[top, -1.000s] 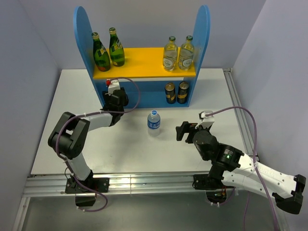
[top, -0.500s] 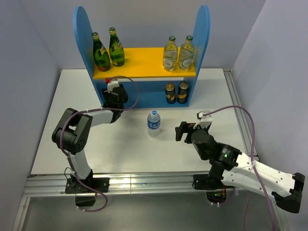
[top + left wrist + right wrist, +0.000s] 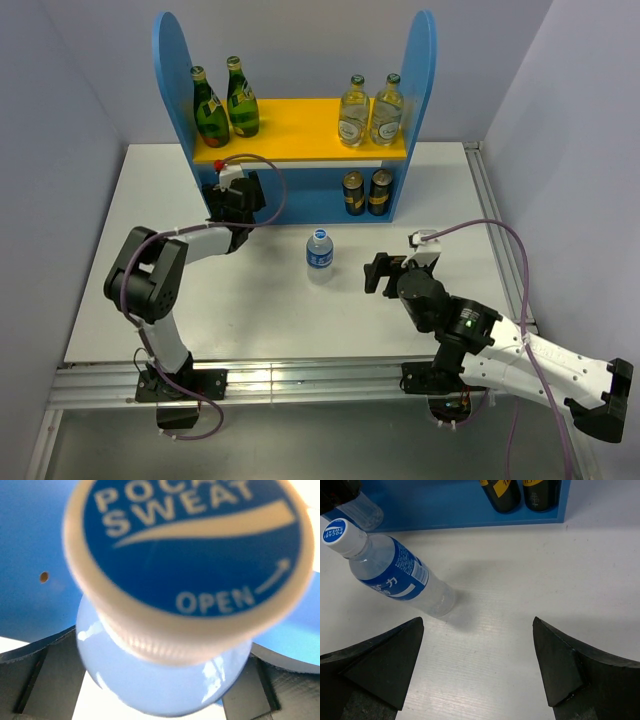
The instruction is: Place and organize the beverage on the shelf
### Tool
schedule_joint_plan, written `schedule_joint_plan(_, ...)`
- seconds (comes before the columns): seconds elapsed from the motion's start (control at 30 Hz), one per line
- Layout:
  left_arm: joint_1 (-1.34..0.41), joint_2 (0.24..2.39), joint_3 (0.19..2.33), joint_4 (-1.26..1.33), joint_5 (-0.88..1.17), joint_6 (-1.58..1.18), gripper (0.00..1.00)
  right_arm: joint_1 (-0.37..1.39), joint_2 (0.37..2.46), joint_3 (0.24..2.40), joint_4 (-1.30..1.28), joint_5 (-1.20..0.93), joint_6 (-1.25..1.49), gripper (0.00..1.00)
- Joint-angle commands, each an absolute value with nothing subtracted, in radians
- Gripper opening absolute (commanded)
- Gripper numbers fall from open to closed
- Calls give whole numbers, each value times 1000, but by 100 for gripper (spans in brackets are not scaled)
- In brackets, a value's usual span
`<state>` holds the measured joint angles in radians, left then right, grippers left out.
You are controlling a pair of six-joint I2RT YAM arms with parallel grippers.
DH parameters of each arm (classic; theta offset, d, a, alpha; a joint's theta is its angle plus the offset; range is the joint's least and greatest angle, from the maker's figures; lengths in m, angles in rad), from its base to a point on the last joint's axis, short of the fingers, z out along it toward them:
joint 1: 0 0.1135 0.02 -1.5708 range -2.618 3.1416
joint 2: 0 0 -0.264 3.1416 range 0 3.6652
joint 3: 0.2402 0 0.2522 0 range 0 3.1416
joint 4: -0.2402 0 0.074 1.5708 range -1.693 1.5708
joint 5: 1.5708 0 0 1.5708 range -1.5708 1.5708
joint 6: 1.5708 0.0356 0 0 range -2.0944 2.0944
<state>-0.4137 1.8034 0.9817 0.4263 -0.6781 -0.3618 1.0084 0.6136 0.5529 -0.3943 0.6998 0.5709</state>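
The blue shelf (image 3: 300,128) stands at the back of the table. Two green bottles (image 3: 225,103) are at the left of its yellow board and two clear glass bottles (image 3: 370,112) at the right. My left gripper (image 3: 238,192) reaches into the lower level at the left. It is open around an upright water bottle (image 3: 165,672) with a blue-and-white cap (image 3: 190,555), and the fingers stand just off its sides. A second water bottle (image 3: 319,250) (image 3: 395,572) stands on the table in front of the shelf. To its right, my right gripper (image 3: 378,272) (image 3: 477,665) is open and empty.
Two dark cans with yellow labels (image 3: 366,192) (image 3: 520,492) stand on the right of the shelf's lower level. The shelf's tall blue side panels (image 3: 172,60) rise at both ends. Grey walls close in the white table (image 3: 250,320).
My left gripper has pushed slightly deeper into the lower shelf, and its jaws have opened off the water bottle. The right arm has hardly moved. The table bottle has not moved.
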Motion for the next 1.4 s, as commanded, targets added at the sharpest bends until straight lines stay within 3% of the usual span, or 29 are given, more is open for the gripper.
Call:
schedule_joint_plan(0.0,-411,1698,1055,408,-669,-351,99,1014,597,563,-382,727,572,96)
schedule_joint_plan(0.7,-514,1396,893,227,-587,-350,99,1012,557,555,-388,719,577,96)
schedule_joint_plan(0.9,-649,1199,783,143,-644,-399,99,1012,557,555,-388,723,577,96)
schedule_joint_plan(1.13,-966,878,569,95,-657,-466,99,1014,552,554,-388,719,577,96)
schedule_joint_plan(1.27,-1072,729,383,184,-511,-453,99,1012,555,554,-384,718,575,96)
schedule_joint_plan(1.37,-1101,738,350,279,-414,-448,99,1012,558,554,-383,719,575,96)
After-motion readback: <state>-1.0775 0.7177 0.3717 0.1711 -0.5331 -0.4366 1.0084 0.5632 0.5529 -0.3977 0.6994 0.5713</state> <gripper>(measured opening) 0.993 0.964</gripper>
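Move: The left hand's open fingers still straddle the Pocari bottle just set down at the left end of the lower shelf, its middle about at the hand point. The other Pocari bottle stands on the table some 17 cm back and 19 cm to the right of this hand, nearly level with it; two black cans are about 28 and 34 cm to its right, 2 cm ahead and 4 cm lower. From the right hand the table bottle is about 8 cm ahead, 13 cm left and 7 cm lower. The left hand, fingers kept wide open, slides back off the shelved bottle by about 5 cm at one height and then rises quickly by some 9 cm. From there it sweeps back and to the right towards the table bottle, ending about 27 cm back and 12 cm right of its start, turning some 45 degrees clockwise to face that bottle and sinking a few centimetres at the end, without reaching it. ##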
